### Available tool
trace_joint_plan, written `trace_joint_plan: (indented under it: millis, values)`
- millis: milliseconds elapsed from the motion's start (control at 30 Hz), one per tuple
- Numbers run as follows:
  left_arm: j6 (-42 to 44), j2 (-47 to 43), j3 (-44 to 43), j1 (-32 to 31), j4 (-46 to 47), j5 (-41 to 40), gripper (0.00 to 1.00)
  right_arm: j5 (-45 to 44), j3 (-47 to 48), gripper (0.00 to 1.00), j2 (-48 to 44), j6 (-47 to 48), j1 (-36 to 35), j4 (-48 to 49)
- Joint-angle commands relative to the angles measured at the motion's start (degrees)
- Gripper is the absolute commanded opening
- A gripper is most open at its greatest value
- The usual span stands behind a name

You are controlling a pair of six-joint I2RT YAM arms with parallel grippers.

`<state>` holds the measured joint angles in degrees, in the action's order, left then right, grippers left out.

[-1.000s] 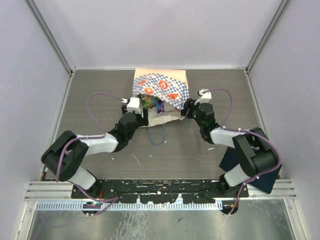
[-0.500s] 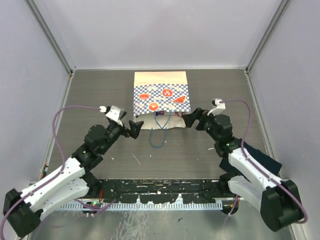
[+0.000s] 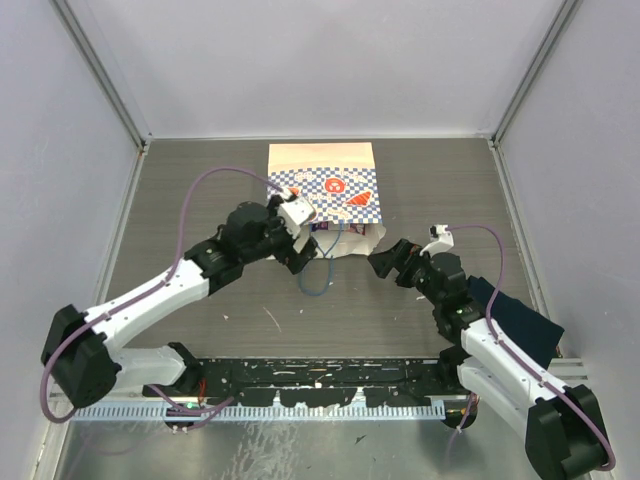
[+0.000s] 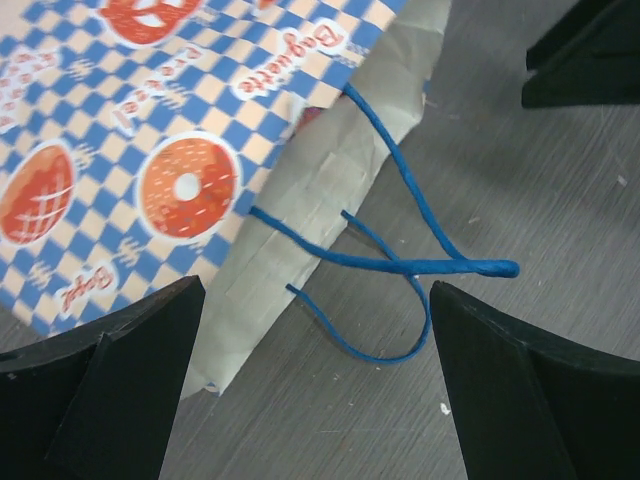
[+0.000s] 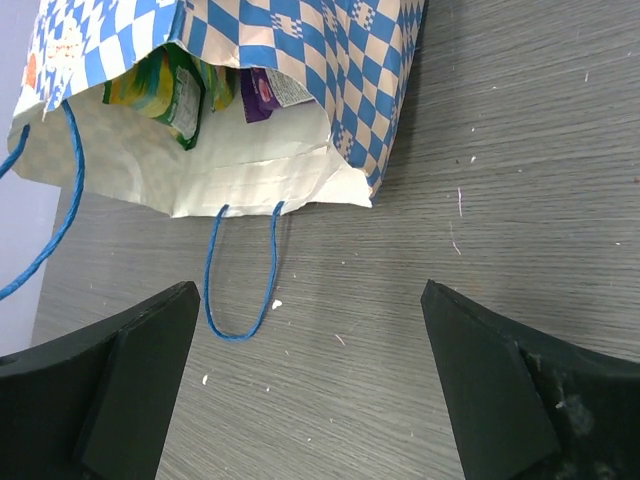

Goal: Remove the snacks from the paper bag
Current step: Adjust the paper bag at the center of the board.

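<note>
The paper bag [image 3: 325, 188] lies flat on the table, its mouth toward the arms and its blue cord handle [image 3: 315, 275] trailing on the wood. In the right wrist view the mouth of the bag [image 5: 330, 60] gapes a little, and inside it I see a green-yellow snack packet [image 5: 170, 92] and a purple one [image 5: 266, 95]. My left gripper [image 3: 303, 258] hovers open over the bag's near left corner and cord [image 4: 400, 265], touching neither. My right gripper [image 3: 383, 262] is open, just off the bag's near right corner, with the cord loop and bare table seen between its fingers.
A dark navy cloth [image 3: 515, 320] lies on the table at the right, beside the right arm. Grey walls enclose the table on the left, back and right. The right gripper's fingers [image 4: 585, 50] show at the top right of the left wrist view.
Both grippers let go of the lifted bag mouth and drew back with jaws opening; the bag dropped flat. The left gripper has since come back to the bag's near left corner.
</note>
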<state>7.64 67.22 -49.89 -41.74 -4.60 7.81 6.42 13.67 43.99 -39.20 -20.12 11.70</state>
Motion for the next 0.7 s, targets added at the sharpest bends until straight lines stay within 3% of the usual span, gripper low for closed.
trace_joint_plan:
  millis: [0,167,333,400,433,500,533,567,667]
  values:
    - [12.68,4.96,-6.97,-3.79,-3.51,2.63,0.98,1.06,2.58,1.0,0.57,-0.07,0.21,2.28]
    - [18.57,8.77,-5.32,-6.9,7.14,0.82,0.98,2.23,1.57,1.0,0.26,-0.06,0.25,2.29]
    - [24.38,13.72,-6.43,-9.8,14.4,-6.88,0.97,4.83,0.24,1.0,0.5,-1.12,0.21,4.03]
    - [25.2,15.57,-7.28,-10.16,16.74,-7.89,0.78,5.99,0.07,1.0,1.04,-1.43,0.19,4.76]
    - [25.1,16.57,-8.09,-10.2,17.06,-8.17,0.62,6.02,-0.02,1.0,1.36,-1.55,0.22,5.2]
    - [24.82,18.55,-10.87,-10.6,15.51,-9.73,0.19,5.12,0.01,1.0,2.25,-1.77,0.23,6.22]
    - [24.7,19.41,-12.31,-10.84,14.38,-10.74,0.05,4.33,0.04,1.0,2.8,-1.73,0.21,6.82]
    - [24.28,20.31,-13.84,-11.09,13.18,-11.7,0.0,3.11,0.01,1.0,3.5,-1.69,0.19,7.64]
    - [22.3,21.95,-17.39,-11.6,11.26,-12.78,0.0,-1.43,1.5,0.97,7.0,-1.76,0.24,9.2]
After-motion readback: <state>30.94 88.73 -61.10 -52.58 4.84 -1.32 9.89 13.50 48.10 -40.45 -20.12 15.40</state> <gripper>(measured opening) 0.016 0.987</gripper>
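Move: The upper blue handle's loop hangs about 5 cm to the left hand's right, level fore and aft and some 2 cm below it. The paper bag lies beyond the handle, its middle 12 cm ahead of this hand, 5 cm right and 12 cm lower; the lower handle rests on the board about 2 cm ahead, 6 cm right and 19 cm below. From the right hand the upper handle is about 14 cm left, 2 cm ahead and 7 cm higher. The left hand sweeps about 9 cm right, then slightly forward, tipping upward, and shuts its fingers on the upper handle. ##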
